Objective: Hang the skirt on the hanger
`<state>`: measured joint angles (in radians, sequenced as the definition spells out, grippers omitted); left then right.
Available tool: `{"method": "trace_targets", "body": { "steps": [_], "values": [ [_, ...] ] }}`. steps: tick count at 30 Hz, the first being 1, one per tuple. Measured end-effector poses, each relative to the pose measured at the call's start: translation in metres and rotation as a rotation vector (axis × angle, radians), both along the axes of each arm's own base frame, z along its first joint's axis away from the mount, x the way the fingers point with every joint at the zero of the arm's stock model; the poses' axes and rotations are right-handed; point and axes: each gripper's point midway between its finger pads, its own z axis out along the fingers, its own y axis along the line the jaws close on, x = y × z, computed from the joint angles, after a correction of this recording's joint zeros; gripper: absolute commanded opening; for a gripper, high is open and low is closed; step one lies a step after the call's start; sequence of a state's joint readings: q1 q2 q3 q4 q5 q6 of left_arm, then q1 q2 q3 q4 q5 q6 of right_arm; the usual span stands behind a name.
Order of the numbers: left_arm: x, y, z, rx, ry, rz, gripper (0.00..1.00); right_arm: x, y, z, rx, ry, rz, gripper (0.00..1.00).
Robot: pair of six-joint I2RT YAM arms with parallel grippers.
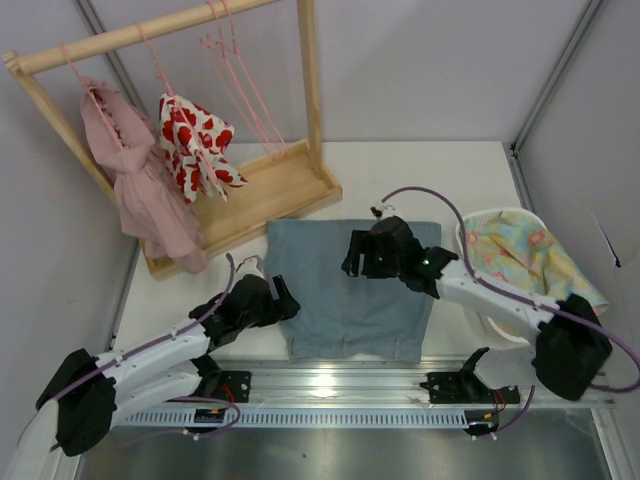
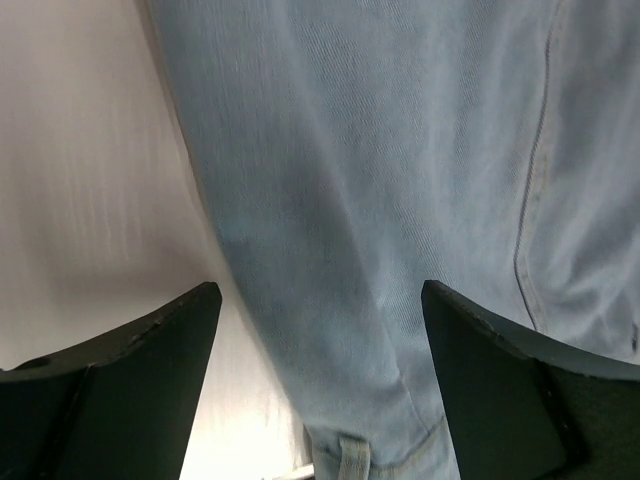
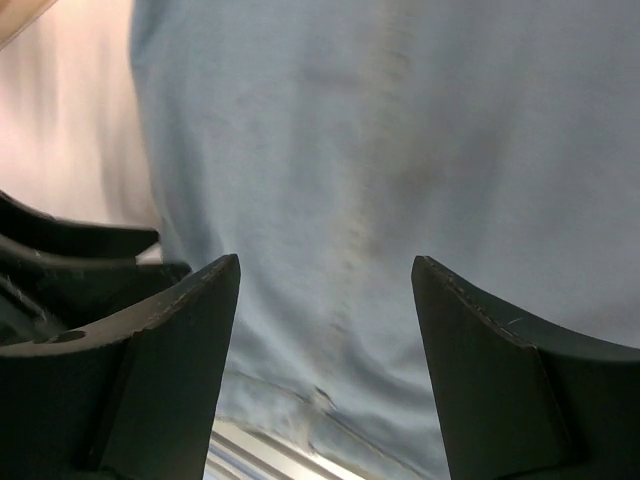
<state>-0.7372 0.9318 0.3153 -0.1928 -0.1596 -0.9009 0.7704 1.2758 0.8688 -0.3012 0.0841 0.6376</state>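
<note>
The light blue denim skirt lies flat on the white table, waistband toward the near edge. My left gripper is down at table level, open at its left edge; in the left wrist view the skirt and a belt loop show between the spread fingers, gripper. My right gripper is open above the skirt's far middle; in the right wrist view, denim fills the gap at the gripper. Empty pink wire hangers hang from the rack's bar. Neither gripper holds anything.
The wooden rack stands at the back left, carrying a pale pink dress and a white garment with red hearts. A white basket with floral cloth sits at the right. A metal rail runs along the near edge.
</note>
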Motion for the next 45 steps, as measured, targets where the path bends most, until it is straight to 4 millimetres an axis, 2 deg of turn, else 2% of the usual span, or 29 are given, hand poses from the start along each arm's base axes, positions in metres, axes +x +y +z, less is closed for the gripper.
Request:
{"method": "trace_targets", "body": {
  "steps": [7, 9, 13, 16, 19, 22, 25, 30, 38, 40, 41, 43, 44, 45],
  "values": [
    [-0.031, -0.003, 0.003, -0.115, 0.006, -0.003, 0.87, 0.040, 0.089, -0.002, 0.014, -0.027, 0.102, 0.74],
    [-0.039, -0.004, 0.002, -0.136, 0.021, 0.003, 0.86, 0.050, 0.108, -0.003, 0.029, -0.036, 0.117, 0.74],
    [-0.049, -0.007, 0.001, -0.172, 0.051, 0.028, 0.85, 0.077, 0.159, -0.010, 0.053, -0.047, 0.153, 0.74],
    [-0.054, -0.009, 0.002, -0.193, 0.068, 0.037, 0.84, 0.086, 0.189, -0.026, 0.053, -0.040, 0.180, 0.74],
    [-0.059, -0.010, 0.001, -0.201, 0.082, 0.042, 0.84, 0.080, 0.208, -0.046, 0.038, -0.015, 0.211, 0.74],
    [-0.064, -0.011, 0.001, -0.211, 0.096, 0.042, 0.82, 0.072, 0.218, -0.066, 0.017, 0.011, 0.230, 0.75],
    [-0.068, -0.012, 0.000, -0.225, 0.106, 0.043, 0.80, 0.072, 0.229, -0.073, 0.013, 0.019, 0.237, 0.75],
    [-0.072, -0.015, -0.001, -0.256, 0.109, 0.040, 0.74, 0.086, 0.245, -0.067, 0.040, -0.007, 0.227, 0.75],
    [-0.073, -0.018, -0.004, -0.258, 0.113, 0.033, 0.69, 0.101, 0.252, -0.065, 0.042, -0.039, 0.190, 0.67],
    [-0.072, -0.018, -0.004, -0.258, 0.113, 0.036, 0.66, 0.105, 0.252, -0.066, 0.038, -0.045, 0.179, 0.59],
    [-0.072, -0.018, -0.004, -0.256, 0.112, 0.037, 0.63, 0.107, 0.250, -0.068, 0.034, -0.046, 0.174, 0.49],
    [-0.072, -0.017, -0.006, -0.254, 0.114, 0.047, 0.50, 0.109, 0.248, -0.071, 0.027, -0.046, 0.169, 0.40],
    [-0.072, -0.015, -0.009, -0.247, 0.116, 0.053, 0.44, 0.111, 0.247, -0.072, 0.024, -0.045, 0.164, 0.29],
    [-0.072, -0.014, -0.011, -0.245, 0.118, 0.057, 0.32, 0.113, 0.246, -0.074, 0.020, -0.046, 0.161, 0.22]
  ]
}}
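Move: The skirt lies flat under both hands. Its near-left corner, the waistband end, is about 8 cm back and 2 cm right of the left hand, some 3 cm lower. The metal rail runs about 4 cm nearer the base than that corner. The far-left corner is roughly 12 cm ahead, 24 cm left and 8 cm below the right hand; beyond it and farther left is the wooden tray, its middle some 19 cm ahead and 31 cm left of that hand. The skirt's two left corners are reached together. The right hand sweeps about 25 cm left over the cloth and 11 cm forward, sinking 7 cm and turning roughly 10 degrees counter-clockwise, to its far-left corner; the left draws 7 cm back along the left edge to the waistband corner, rolling some 15 degrees. Late on, both grippers narrow to about half their gap around the cloth's edge, not yet shut. ##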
